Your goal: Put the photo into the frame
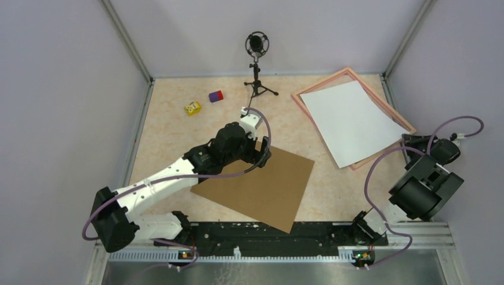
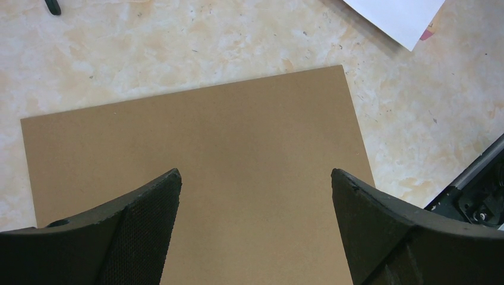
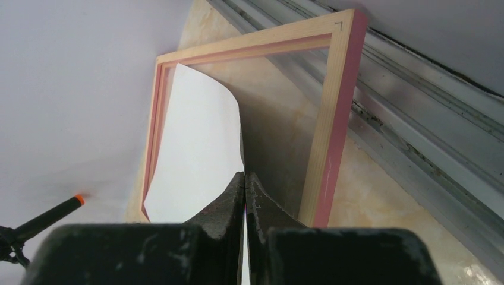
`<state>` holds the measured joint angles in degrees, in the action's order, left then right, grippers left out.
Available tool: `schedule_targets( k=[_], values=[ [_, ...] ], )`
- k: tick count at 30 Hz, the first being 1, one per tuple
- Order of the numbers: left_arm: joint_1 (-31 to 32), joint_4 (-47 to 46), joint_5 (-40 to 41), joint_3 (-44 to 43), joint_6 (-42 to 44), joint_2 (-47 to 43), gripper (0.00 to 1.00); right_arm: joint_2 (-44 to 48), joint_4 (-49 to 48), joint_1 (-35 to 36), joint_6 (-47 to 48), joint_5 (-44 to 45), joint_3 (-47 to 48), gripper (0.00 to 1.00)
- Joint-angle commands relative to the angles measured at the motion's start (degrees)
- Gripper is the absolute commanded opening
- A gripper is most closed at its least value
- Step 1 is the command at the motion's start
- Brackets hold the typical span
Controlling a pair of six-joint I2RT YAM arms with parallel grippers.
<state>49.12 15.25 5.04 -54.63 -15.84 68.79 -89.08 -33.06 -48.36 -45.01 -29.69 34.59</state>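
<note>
The photo (image 1: 353, 122) lies white side up, skewed across the pink-edged frame (image 1: 324, 82) at the back right of the table. My right gripper (image 1: 413, 142) is at the photo's near right edge. In the right wrist view its fingers (image 3: 245, 175) are shut on that edge, and the photo (image 3: 196, 148) curls upward inside the frame (image 3: 336, 107). The printed side is hidden. My left gripper (image 1: 261, 151) hovers over a brown backing board (image 1: 261, 184); it stands wide open (image 2: 255, 172) above the board (image 2: 208, 130), holding nothing.
A microphone on a small tripod (image 1: 257, 44) stands at the back centre. A yellow block (image 1: 192, 108) and a purple-and-red block (image 1: 216, 95) lie at the back left. Grey walls and a metal rail (image 3: 416, 148) run close beside the frame.
</note>
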Motion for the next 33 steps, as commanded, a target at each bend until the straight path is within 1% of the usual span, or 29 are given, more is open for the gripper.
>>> schedule_targets(
  k=[1,4,7,10,15,20,27,30,33],
  values=[
    [0.45,-0.16,0.76,-1.44,1.05,-0.50,0.98,-4.06,-2.14,-0.60,3.61,-1.62,8.70,0.00],
    [0.45,-0.15,0.93,-1.49,1.16,-0.46,0.98,-8.21,-0.76,-0.48,5.04,-5.43,13.79,0.00],
    [0.52,-0.13,0.94,-1.53,1.24,-0.48,0.99,-11.09,0.98,-0.26,7.33,-6.98,17.32,0.00],
    [0.45,-0.20,0.94,-1.44,1.25,-0.47,0.99,-13.30,-0.70,-0.20,7.42,-8.57,18.94,0.00],
    [0.45,-0.19,1.05,-1.44,1.25,-0.33,0.98,-15.68,-2.10,1.42,7.27,-8.75,21.01,0.00],
    [0.37,-0.25,1.28,-1.19,1.16,-0.21,0.99,-14.06,-0.21,3.61,7.27,-8.75,22.71,0.00],
    [0.37,-0.22,1.47,-1.27,1.24,0.08,0.98,-9.50,0.48,3.94,7.27,-8.75,21.48,0.00],
    [0.36,-0.21,1.59,-1.18,1.25,0.07,0.99,-7.38,-1.98,3.89,7.27,-8.75,18.69,0.00],
    [0.36,-0.07,1.86,-1.18,1.31,0.11,0.99,-5.45,-6.82,3.89,7.27,-8.75,15.45,0.00]
  ],
)
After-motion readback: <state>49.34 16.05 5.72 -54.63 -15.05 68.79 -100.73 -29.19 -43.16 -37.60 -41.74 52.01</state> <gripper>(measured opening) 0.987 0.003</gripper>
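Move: The frame's middle lies about 8 cm ahead of the right hand, some 18 cm left and 8 cm below; its right-hand corner is about 3 cm ahead and 5 cm right. The photo, pinched by its right corner, spreads to a middle some 6 cm ahead and 18 cm left. From the left hand, the frame's middle is roughly 12 cm ahead, 34 cm right and well below. Still pinching the photo's corner, the right hand swings about 7 cm forward, turning 20 degrees counter-clockwise, then rises slightly. ##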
